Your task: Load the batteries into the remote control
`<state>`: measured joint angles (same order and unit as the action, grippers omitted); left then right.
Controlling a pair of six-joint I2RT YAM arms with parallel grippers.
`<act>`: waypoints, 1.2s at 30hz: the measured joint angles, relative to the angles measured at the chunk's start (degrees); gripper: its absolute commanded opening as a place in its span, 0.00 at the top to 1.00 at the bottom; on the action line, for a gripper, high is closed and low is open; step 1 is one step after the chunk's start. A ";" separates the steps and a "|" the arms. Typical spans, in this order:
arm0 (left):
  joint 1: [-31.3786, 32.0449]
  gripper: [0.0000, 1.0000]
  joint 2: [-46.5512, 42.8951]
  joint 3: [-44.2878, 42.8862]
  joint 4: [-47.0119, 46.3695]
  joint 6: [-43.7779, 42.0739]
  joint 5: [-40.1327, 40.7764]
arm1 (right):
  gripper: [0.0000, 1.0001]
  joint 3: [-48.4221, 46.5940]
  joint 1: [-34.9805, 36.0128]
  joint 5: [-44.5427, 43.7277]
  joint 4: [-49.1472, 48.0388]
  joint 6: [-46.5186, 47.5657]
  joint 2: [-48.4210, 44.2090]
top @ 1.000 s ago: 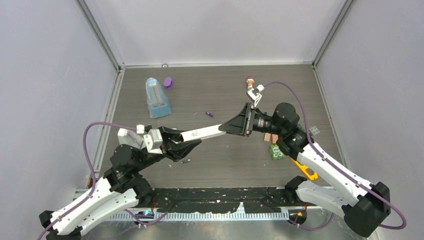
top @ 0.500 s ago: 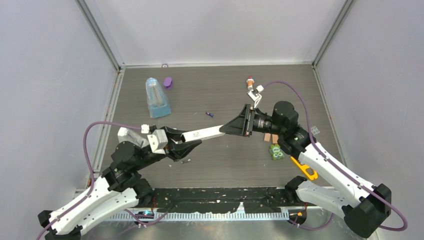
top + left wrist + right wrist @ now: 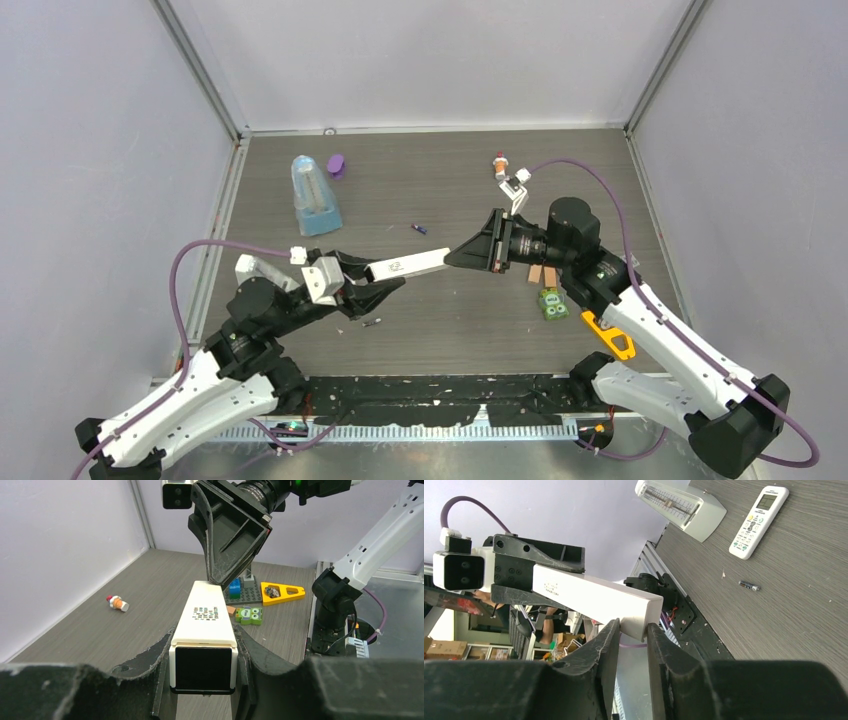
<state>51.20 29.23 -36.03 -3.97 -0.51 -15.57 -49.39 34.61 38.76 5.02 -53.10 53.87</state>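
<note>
My left gripper (image 3: 204,639) is shut on a plain white bar with a black end (image 3: 205,620) and holds it level above the table (image 3: 405,264). My right gripper (image 3: 633,630) comes from the other side, its fingers closed on the tip of the bar's far end (image 3: 644,617). The remote control (image 3: 758,522), white with a pale screen and buttons, lies flat beside a white metronome (image 3: 684,505). One dark battery (image 3: 372,322) lies on the table below the left gripper. A purple one (image 3: 420,229) lies farther back. The right wrist view shows a battery (image 3: 749,585) near the remote control.
A toy ice cream cone with a red tip lies at the back. A green frog block (image 3: 552,303), brown blocks (image 3: 540,275) and a yellow triangle (image 3: 610,338) sit by the right arm. A purple cap (image 3: 336,165) is behind the metronome (image 3: 313,195).
The right gripper's jaws have narrowed onto the bar's far end, and that arm has shifted slightly right. The left gripper keeps its hold on the bar.
</note>
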 measured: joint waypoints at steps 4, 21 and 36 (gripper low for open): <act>0.00 1.00 0.31 -0.09 0.55 -0.11 0.07 | 0.77 -0.20 -0.24 -0.63 1.16 0.35 0.00; -0.28 1.00 1.46 -1.27 6.58 -2.51 2.56 | 0.95 -3.15 -0.61 -5.77 4.57 1.75 0.04; -0.28 1.00 -0.50 0.33 11.34 -2.95 7.78 | 0.95 -7.10 -0.59 -13.09 0.00 0.94 -5.64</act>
<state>50.92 28.73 -35.70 7.38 -3.46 -7.79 -56.49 34.02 25.67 5.02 -52.16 48.23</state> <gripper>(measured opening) 0.358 0.070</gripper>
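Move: Just to the left of the right fingertips is the battery cover, still on the back of the remote: its middle lies about 6 cm to the left and 1 cm back, almost level. From the left hand, which grips the remote's other end, that middle is some 5 cm to the right and 2 cm ahead. A dark battery lies on the table roughly 16 cm left of the right hand, 5 cm ahead and 28 cm below. Pinching the right-hand end of the battery cover, the right fingers close from about a third open to nearly shut while easing forward; then the hand lifts quickly, some 8 cm up in all, drawing off to the right with a clockwise swing. The left hand keeps its grip on the remote and sinks about 5 cm, drifting forward, then left, as it tilts a little. ##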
